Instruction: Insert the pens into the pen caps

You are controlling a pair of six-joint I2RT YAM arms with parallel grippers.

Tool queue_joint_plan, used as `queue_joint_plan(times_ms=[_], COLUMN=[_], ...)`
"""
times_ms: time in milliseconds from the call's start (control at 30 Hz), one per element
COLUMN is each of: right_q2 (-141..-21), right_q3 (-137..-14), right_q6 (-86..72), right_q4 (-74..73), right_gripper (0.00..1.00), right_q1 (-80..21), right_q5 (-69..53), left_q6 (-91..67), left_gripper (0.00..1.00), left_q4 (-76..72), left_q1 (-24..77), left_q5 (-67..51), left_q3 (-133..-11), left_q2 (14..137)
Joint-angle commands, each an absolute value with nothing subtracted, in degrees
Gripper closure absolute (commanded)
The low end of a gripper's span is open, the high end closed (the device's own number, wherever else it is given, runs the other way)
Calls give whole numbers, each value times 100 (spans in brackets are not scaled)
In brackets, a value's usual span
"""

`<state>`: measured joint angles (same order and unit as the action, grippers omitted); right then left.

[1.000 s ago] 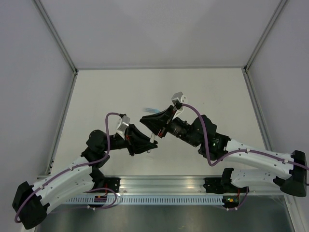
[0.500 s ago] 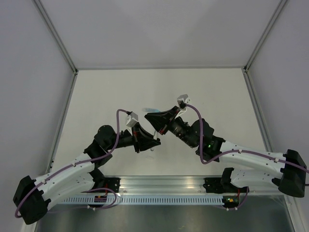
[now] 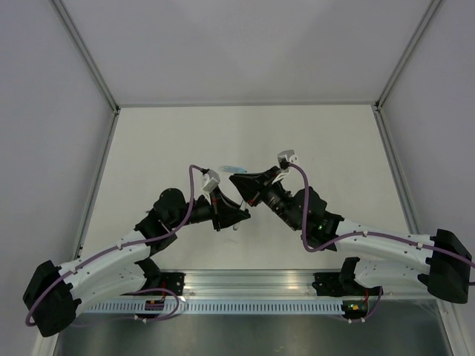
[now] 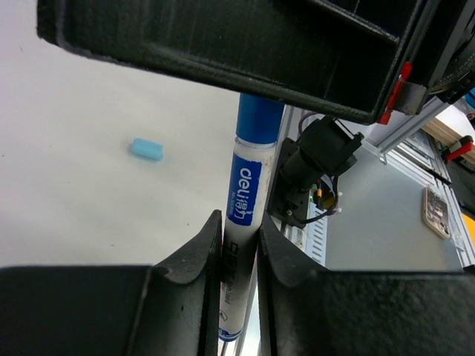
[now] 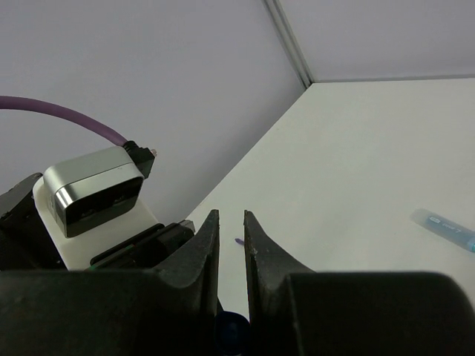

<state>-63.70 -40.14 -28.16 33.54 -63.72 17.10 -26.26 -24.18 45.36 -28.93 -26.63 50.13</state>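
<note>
In the left wrist view my left gripper (image 4: 239, 222) is shut on the white pen (image 4: 245, 189), which has a blue label. The pen's blue upper end (image 4: 260, 117) runs up into the black jaws of my right gripper (image 4: 245, 44). In the right wrist view a dark blue pen cap (image 5: 231, 334) sits deep between the nearly shut jaws of my right gripper (image 5: 231, 215). From above, the left gripper (image 3: 236, 216) and the right gripper (image 3: 241, 184) meet over the table's middle, and the pen is mostly hidden there. A pale blue pen cap (image 4: 147, 149) lies on the table.
A pale translucent blue tube (image 5: 444, 226) lies on the white table beyond the right gripper, and it also shows as a pale blue tube (image 3: 232, 169) from above. A tiny purple mark (image 5: 237, 241) is on the table. Grey walls enclose the table; an aluminium rail (image 3: 252, 285) runs along the near edge.
The left arm has carried its pen rightwards until its gripper sits just under the right gripper. The right gripper has shifted a little to the right.
</note>
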Motion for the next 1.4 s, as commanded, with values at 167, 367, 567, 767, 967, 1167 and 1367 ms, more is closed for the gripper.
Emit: queue_joint_plan(times_ms=[167,367,567,767,967,1167,1367], right_q2=[-6391,-6292,-6363,-6381,-6653,-6680,-6513], right_q3=[-3332,-3550,-3560,-3235,-3024,-2848,-2567], right_q6=[-3095,-2628,-2698,-2997,-3269,-3366,-3410], right_q4=[2936,2716,2716,3093,3462,3577,3585], right_gripper=[100,100,100,100,100,100,100], right_q1=[-6768,-6759,-6759,-6759,-6759,-6785,-6803], right_q5=[1097,1608,1600,1363,1239,1248,1310], left_q6=[-2742,-2663,-2742,-2681,-2742,-2997,-3357], left_gripper=[98,98,98,98,98,98,98], left_q4=[-4445,-5035,-5651,-5520,-5317,-5291,-5150], left_q1=[4236,4228,4236,4228,4210,4070,3578], left_q5=[-668,-1133,-1476,-1283,-1204,-1152,-1169], left_q3=[-3050,-2734,-2540,-2522,-2830,-3032,-3146], left_q2=[5369,5879,6188,6003,6065,6003,5915])
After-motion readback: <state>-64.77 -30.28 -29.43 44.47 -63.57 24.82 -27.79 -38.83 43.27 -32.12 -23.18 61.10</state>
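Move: The right hand grips the dark blue cap, already over the top of the pen; the left fingers' hold on the pen lies about 6 cm below the right hand, 4 cm back and 1 cm left. The light-blue marker lies on the table about 14 cm ahead, 5 cm left; the light-blue cap 1 cm ahead, 17 cm right, both about 30 cm down. From the left hand, the dark blue cap is about 6 cm up, 4 cm ahead, 1 cm right. Keeping cap and pen gripped together, the right hand sinks about 5 cm rightward, the left only 3 cm. ##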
